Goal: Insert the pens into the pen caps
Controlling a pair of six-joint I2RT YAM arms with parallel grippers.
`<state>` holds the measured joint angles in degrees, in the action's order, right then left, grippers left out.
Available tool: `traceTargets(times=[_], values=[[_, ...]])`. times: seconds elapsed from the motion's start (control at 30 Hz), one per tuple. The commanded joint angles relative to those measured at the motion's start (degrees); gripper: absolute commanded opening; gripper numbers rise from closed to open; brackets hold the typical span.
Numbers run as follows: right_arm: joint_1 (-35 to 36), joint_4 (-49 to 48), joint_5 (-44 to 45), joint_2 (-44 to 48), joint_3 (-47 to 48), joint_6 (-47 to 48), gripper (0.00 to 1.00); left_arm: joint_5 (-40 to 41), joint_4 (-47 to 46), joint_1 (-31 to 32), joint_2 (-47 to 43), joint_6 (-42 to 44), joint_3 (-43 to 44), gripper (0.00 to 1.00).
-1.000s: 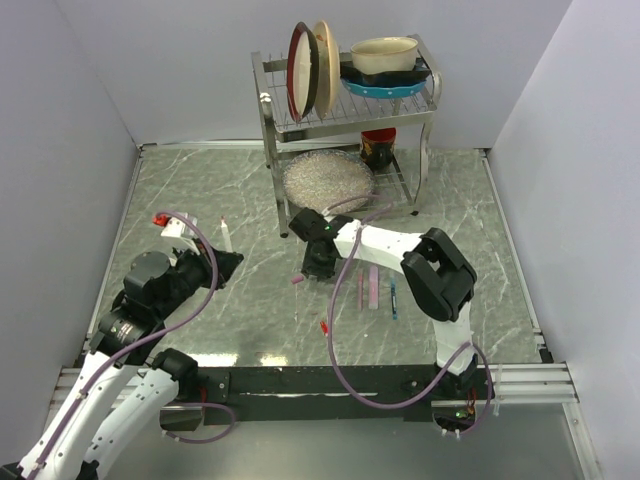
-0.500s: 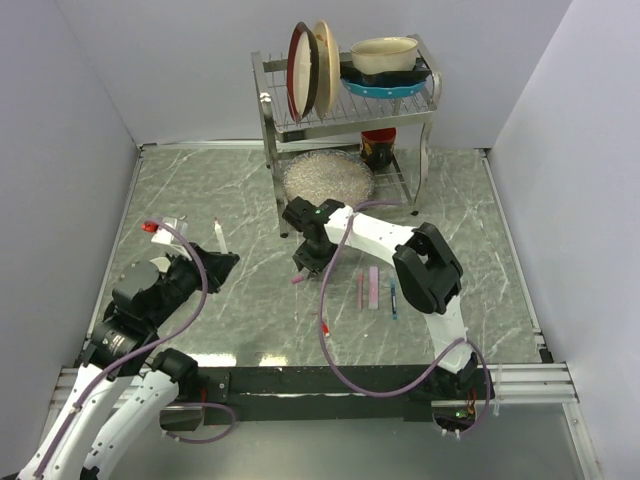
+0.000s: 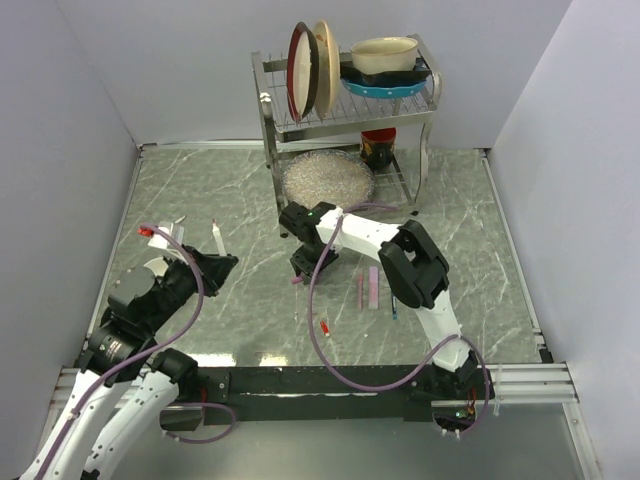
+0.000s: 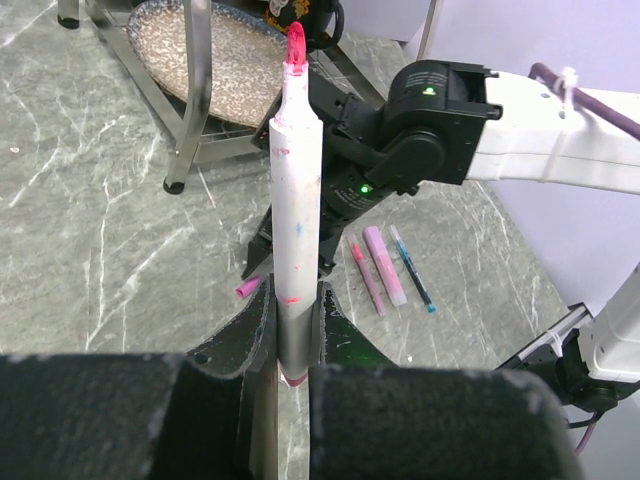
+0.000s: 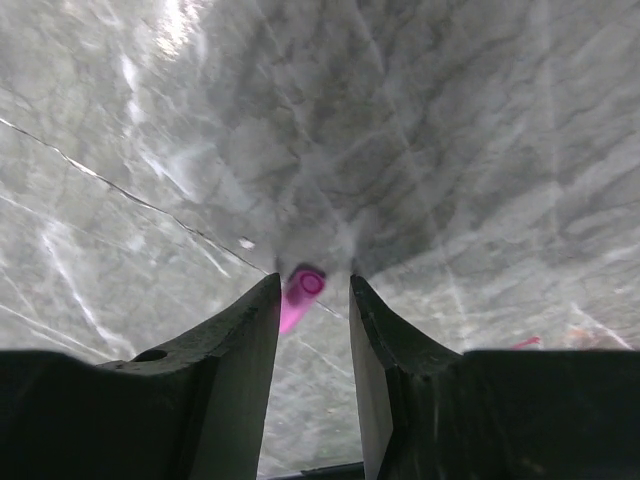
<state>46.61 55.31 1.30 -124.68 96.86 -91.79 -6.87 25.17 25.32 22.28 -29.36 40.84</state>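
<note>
My left gripper (image 3: pixel 221 264) is shut on the lower barrel of a white pen (image 4: pixel 298 190), which stands upright with its pink-red tip (image 4: pixel 296 45) bare. In the top view this pen (image 3: pixel 218 237) sticks up at the left. My right gripper (image 5: pixel 313 285) is open and low over the table, its fingers either side of a magenta pen cap (image 5: pixel 300 295) lying close to the left finger. The same cap (image 3: pixel 297 281) shows under that gripper (image 3: pixel 304 266). A reddish-pink pen (image 3: pixel 360 288), a pale pink pen (image 3: pixel 374 286) and a dark blue pen (image 3: pixel 394 300) lie side by side. A red cap (image 3: pixel 325 326) lies nearer the bases.
A metal dish rack (image 3: pixel 345 110) stands at the back with plates and bowls on top. A glass plate (image 3: pixel 328 180) and a dark mug (image 3: pixel 378 148) sit on its lower shelf. The rack's legs (image 4: pixel 190 100) stand close behind the right arm (image 4: pixel 470 110).
The right gripper has moved left over the table and now straddles the magenta cap. The left arm has drifted slightly left, still holding the white pen.
</note>
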Motion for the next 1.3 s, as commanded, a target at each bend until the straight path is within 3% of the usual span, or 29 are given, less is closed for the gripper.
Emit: traceTargets(times=[0.0,0.27,0.37,0.47,0.57,0.73,0.93,1.07,1.1,1.27], values=[[0.41,1.56,0.29,-1.52,3.16,-2.61,0.41,-0.86,-1.00,-0.27,-0.93,0.98,0.12,0.01],[1.47,3.49,0.89,-2.50,2.55,-3.05,0.34,-0.16,-0.82,-0.27,-1.63,0.89,0.12,0.01],[1.47,3.58,1.86,-2.49,1.93,-2.26,0.25,0.46,-0.65,-0.27,-2.24,0.71,0.12,0.01],[1.47,1.74,1.95,-2.41,-0.69,-0.41,0.08,0.98,-0.56,-0.27,-2.51,0.71,0.12,0.01],[1.38,-2.20,2.30,-1.62,-5.16,3.27,0.00,1.07,-0.38,-0.18,-2.42,0.54,0.12,0.01],[0.59,-12.32,3.71,7.07,-15.28,13.81,0.00,-0.07,-0.65,-0.10,-1.28,0.63,0.21,0.01],[0.41,-21.37,5.82,19.82,-25.57,25.33,0.00,-7.09,-2.05,-0.10,2.76,-0.08,0.29,0.01],[-0.03,-25.85,4.15,25.18,-30.57,30.60,0.00,-15.25,-4.94,-0.10,7.15,-1.48,-0.23,0.01],[-0.03,-26.56,3.71,27.45,-31.02,32.62,0.00,-20.67,-6.43,-0.10,7.86,-3.05,-0.84,0.01],[-0.12,-31.47,2.92,36.25,-31.99,39.13,0.00,-31.00,-18.38,0.08,10.76,-9.04,-7.35,0.01]])
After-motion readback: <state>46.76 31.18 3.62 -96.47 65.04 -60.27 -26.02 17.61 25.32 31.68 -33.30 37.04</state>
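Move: The pink pen cap lies on the table right between the open right fingertips, about 1 cm to their left and 1 cm lower. From the right hand, the red cap is some 6 cm right and 11 cm back, the pink pen about 13 cm right and 2 cm back. From the left hand, which holds the white pen, the pink cap is about 9 cm ahead, 12 cm right and 27 cm below. Shut the right fingers on the pink cap at table level, then carry it about 6 cm right and 3 cm back and lift it some 5 cm, turning the hand about 30 degrees counter-clockwise while its fingertips swing up forward. Late on, bring the left gripper, still gripping the white pen, right and down towards the cap, turning clockwise. ##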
